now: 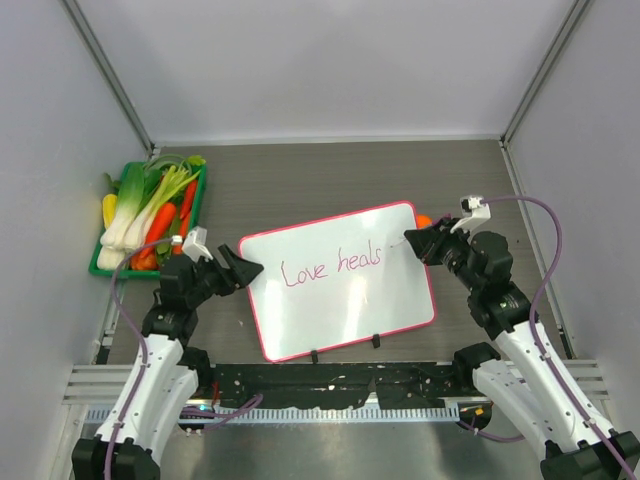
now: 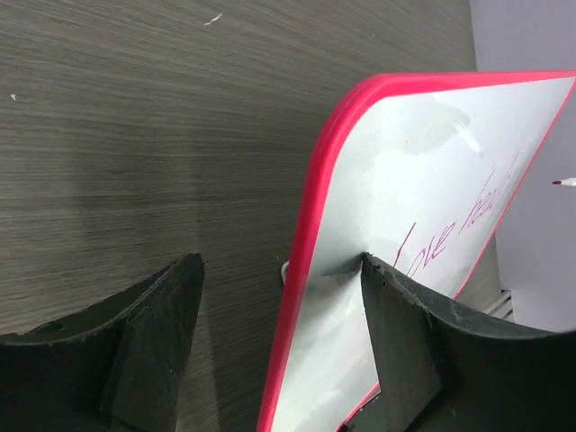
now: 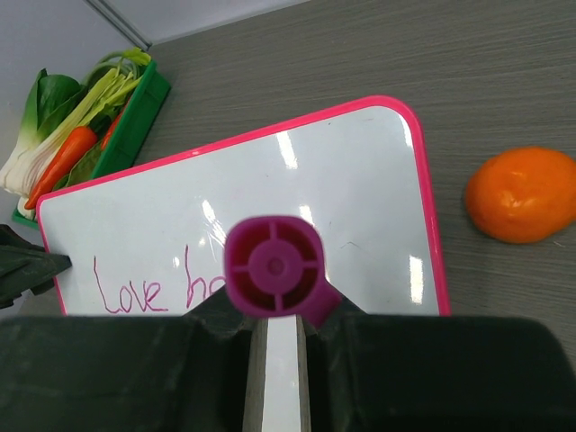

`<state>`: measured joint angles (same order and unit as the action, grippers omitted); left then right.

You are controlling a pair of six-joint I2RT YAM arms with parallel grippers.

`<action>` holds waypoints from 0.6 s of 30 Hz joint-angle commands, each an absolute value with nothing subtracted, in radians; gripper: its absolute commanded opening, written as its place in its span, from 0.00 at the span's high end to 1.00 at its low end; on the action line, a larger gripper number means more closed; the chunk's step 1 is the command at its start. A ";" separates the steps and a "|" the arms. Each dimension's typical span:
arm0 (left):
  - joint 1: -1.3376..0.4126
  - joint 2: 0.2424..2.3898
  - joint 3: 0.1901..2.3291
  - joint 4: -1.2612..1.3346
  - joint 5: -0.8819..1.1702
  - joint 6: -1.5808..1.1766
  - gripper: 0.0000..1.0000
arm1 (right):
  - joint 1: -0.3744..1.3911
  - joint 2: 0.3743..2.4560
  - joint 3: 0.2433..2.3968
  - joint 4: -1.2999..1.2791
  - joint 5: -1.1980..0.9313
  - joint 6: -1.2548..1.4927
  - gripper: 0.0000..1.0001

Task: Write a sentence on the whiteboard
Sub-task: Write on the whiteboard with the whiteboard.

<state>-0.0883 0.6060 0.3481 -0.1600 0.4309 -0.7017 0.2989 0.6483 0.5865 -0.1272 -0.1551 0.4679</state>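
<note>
The whiteboard (image 1: 340,300) stands propped at a slant mid-table, white with a pink-red frame, and "Love heals" is written on it in pink. My left gripper (image 1: 250,268) is open at the board's left edge. In the left wrist view the pink frame (image 2: 315,270) runs between the spread fingers of the gripper (image 2: 279,261), one over the table and one over the board face (image 2: 423,180). My right gripper (image 1: 410,240) hangs over the board's upper right, shut on a magenta marker (image 3: 274,265) seen end-on above the board (image 3: 342,198). The marker tip (image 2: 562,183) hovers past the writing.
A green tray (image 1: 96,268) of leeks, carrots and greens sits at the back left, also seen in the right wrist view (image 3: 135,117). An orange (image 1: 424,220) lies just beyond the board's top right corner (image 3: 522,195). Grey walls enclose the table.
</note>
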 commanded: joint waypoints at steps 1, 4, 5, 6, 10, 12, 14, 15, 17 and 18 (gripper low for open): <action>-0.081 0.618 0.336 -0.080 0.446 -0.710 0.26 | 0.295 0.635 0.604 -0.074 -0.127 0.430 0.99; -0.081 0.659 0.330 -0.016 0.469 -0.700 0.27 | 0.296 0.634 0.604 -0.083 -0.114 0.426 0.99; -0.083 0.675 0.328 -0.006 0.474 -0.699 0.29 | 0.295 0.635 0.604 -0.084 -0.112 0.423 0.99; -0.081 0.690 0.328 0.035 0.480 -0.698 0.31 | 0.295 0.637 0.603 -0.086 -0.109 0.420 0.99; -0.083 0.747 0.339 0.112 0.506 -0.663 0.41 | 0.295 0.629 0.603 -0.098 -0.092 0.413 0.99; -0.083 0.768 0.342 0.153 0.526 -0.643 0.46 | 0.296 0.626 0.601 -0.100 -0.089 0.411 0.99; -0.081 0.785 0.342 0.175 0.535 -0.628 0.50 | 0.295 0.620 0.601 -0.103 -0.089 0.407 0.99; -0.081 0.791 0.339 0.179 0.538 -0.618 0.51 | 0.295 0.617 0.600 -0.106 -0.092 0.403 0.99; -0.081 0.795 0.330 0.202 0.551 -0.609 0.51 | 0.295 0.612 0.595 -0.106 -0.100 0.400 0.99; -0.083 0.795 0.318 0.219 0.557 -0.612 0.51 | 0.296 0.606 0.592 -0.106 -0.101 0.399 0.99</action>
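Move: The left hand's open fingers straddle the whiteboard's left rim; the rim stretch it goes for lies about 2 cm ahead and 1 cm right, at hand height. The rim's top-left corner is roughly 5 cm ahead, 2 cm left and 4 cm higher, and the word Love is some 12 cm right and 1 cm back. From the right hand, holding the marker, that rim lies about 38 cm left, 3 cm back and 8 cm lower. Left hand pushes the whiteboard's left rim about 2.5 cm forward and slightly right, fingers partly closing around it. ##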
